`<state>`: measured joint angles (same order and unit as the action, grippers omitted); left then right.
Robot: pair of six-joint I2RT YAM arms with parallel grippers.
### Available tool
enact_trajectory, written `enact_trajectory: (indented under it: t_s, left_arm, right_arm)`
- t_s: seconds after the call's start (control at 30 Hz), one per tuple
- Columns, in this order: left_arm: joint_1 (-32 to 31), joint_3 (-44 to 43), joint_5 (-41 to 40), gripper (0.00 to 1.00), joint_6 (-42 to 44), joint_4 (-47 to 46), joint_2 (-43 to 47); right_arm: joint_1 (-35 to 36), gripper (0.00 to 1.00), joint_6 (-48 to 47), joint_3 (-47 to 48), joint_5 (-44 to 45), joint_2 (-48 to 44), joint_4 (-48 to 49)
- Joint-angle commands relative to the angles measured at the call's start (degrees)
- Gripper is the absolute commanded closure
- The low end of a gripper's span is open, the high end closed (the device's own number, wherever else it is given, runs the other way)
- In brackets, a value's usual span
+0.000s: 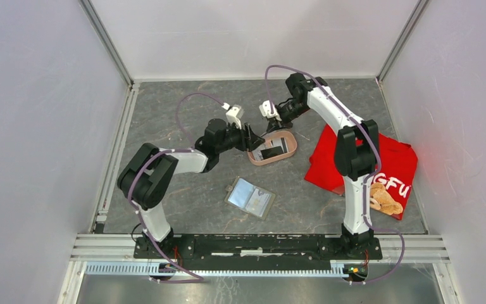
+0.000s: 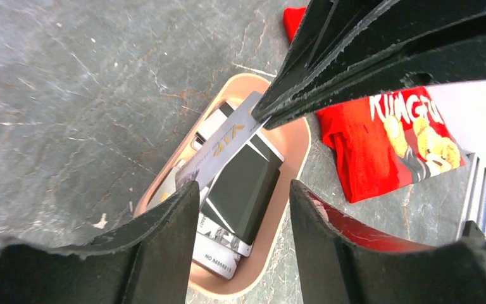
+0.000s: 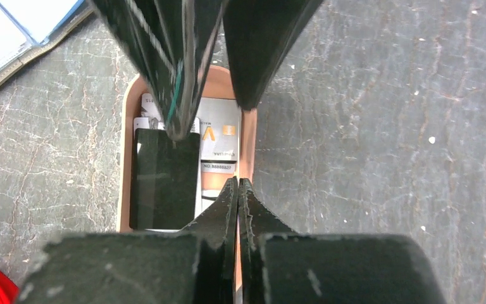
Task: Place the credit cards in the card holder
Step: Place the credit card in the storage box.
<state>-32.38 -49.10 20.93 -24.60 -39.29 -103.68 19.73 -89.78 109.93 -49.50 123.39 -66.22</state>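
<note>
Several credit cards [image 1: 272, 151] lie stacked in a pink oval tray [image 1: 289, 139], silvery ones and a black slab [image 2: 243, 183] among them. My left gripper [image 2: 243, 190] is open just above the tray's near end, its fingers straddling the pile without touching it. My right gripper [image 3: 238, 182] is shut, and its tips [image 2: 257, 115] grip the end of a silver card [image 2: 228, 142] held up above the pile. I see that card between its fingers. The card holder [image 1: 250, 197] lies open and flat on the table, nearer the arm bases and apart from both grippers.
A red printed cloth [image 1: 361, 164] is spread on the table right of the tray, beside the right arm. White walls enclose the grey marbled table on three sides.
</note>
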Motion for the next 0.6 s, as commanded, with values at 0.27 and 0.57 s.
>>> enact_trajectory:
  t_s: [0.27, 0.57]
  left_arm:
    - [4.08, 7.75, -0.46, 0.01, 2.95, -0.16, 24.93]
    - [4.79, 17.99, 14.24, 0.04, -8.97, 0.6, 42.97]
  right_arm:
    - [-1.86, 1.0, 2.88, -8.67, -7.45, -16.14, -2.11]
    - [0.02, 1.0, -8.05, -35.63, -17.05, -38.74, -5.8]
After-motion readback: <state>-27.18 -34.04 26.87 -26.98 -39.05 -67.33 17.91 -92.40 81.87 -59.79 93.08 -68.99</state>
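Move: The right hand pinches the VIP card. The card holder, open on the table, lies about 20 cm back, 6 cm left and 9 cm below it. The pink tray's middle is roughly 6 cm back and straight below, with a black card in it about 7 cm back and 1 cm right; the red shirt lies some 28 cm right and 14 cm back. For the left hand, the card holder is about 18 cm back and 3 cm left. The right hand keeps the VIP card pinched in its shut fingers and lifts it off over the tray, then swings back towards the card holder, speeding up: about 13 cm back, 7 cm up, slightly right. The left hand, already half open, opens fully while pulling away up some 15 cm, then back and left, its fingertips tilting upward. ##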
